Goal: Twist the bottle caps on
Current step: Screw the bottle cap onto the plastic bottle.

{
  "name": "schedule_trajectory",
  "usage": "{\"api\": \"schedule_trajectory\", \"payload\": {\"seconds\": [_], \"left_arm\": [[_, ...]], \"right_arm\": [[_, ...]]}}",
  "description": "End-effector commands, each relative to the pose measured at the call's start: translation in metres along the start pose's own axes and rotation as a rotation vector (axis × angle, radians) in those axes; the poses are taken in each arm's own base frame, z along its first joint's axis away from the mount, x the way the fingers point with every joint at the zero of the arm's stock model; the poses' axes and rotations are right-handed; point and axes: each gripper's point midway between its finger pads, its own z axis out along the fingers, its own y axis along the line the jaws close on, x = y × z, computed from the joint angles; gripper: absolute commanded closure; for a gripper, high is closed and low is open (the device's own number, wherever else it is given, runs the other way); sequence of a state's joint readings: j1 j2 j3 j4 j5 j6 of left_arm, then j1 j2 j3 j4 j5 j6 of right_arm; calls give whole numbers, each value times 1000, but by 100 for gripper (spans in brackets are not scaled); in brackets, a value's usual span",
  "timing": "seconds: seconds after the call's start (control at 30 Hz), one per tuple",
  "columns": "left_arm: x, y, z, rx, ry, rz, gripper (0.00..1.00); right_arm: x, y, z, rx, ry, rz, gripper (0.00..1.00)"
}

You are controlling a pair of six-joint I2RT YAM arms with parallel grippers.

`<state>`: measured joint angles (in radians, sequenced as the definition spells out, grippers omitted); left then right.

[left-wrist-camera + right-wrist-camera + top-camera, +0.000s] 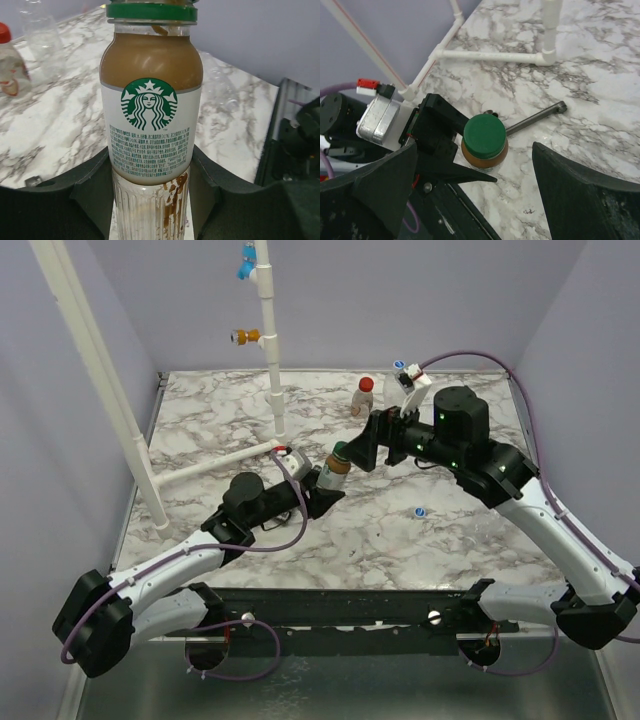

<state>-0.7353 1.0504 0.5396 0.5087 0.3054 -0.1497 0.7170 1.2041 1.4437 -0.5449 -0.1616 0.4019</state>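
A bottle of brown drink with a white label and a green cap stands tilted over the table's middle. My left gripper is shut on the bottle's ribbed lower part, one finger on each side. The right gripper hovers just over the green cap, open wide, with its fingers apart from the cap. In the top view the right gripper sits right beside the bottle's top. A small bottle with a red cap stands behind. A white-and-blue cap lies loose on the marble.
A white pipe frame with orange and blue fittings rises at the back left, its foot bars across the marble. A thin dark rod lies beside the held bottle. A clear bottle stands near the red-capped one.
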Motion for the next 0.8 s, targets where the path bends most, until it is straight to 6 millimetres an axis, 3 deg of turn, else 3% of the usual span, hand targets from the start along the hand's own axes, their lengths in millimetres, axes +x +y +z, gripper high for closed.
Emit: {"api": "schedule_trajectory", "payload": {"seconds": [0.0, 0.2, 0.77], "left_arm": [[-22, -46, -15, 240, -73, -54, 90], [-34, -60, -21, 309, -104, -82, 90], [-45, -64, -21, 343, -134, -109, 91]], "right_arm": [[7, 29, -2, -219, 8, -65, 2], [11, 49, -7, -414, 13, -65, 5], [11, 59, -12, -498, -14, -47, 27]]}}
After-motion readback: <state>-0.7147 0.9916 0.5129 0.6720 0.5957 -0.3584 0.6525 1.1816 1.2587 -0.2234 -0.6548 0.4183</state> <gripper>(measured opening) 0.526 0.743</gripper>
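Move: The green cap, sitting on the mouth of the bottle that the left hand already holds, lies about 5 cm left, 2 cm ahead and 4 cm below the open right hand. From the left hand it is about 9 cm up, 3 cm ahead and 2 cm right. On the table, the red-capped bottle stands some 28 cm ahead of the right hand, level sideways and 28 below; a blue cap lies about 16 cm right, level fore-and-aft, 35 below. Right hand comes back and left some 5 cm, narrowing its fingers around the cap; left draws bottle back, up. ##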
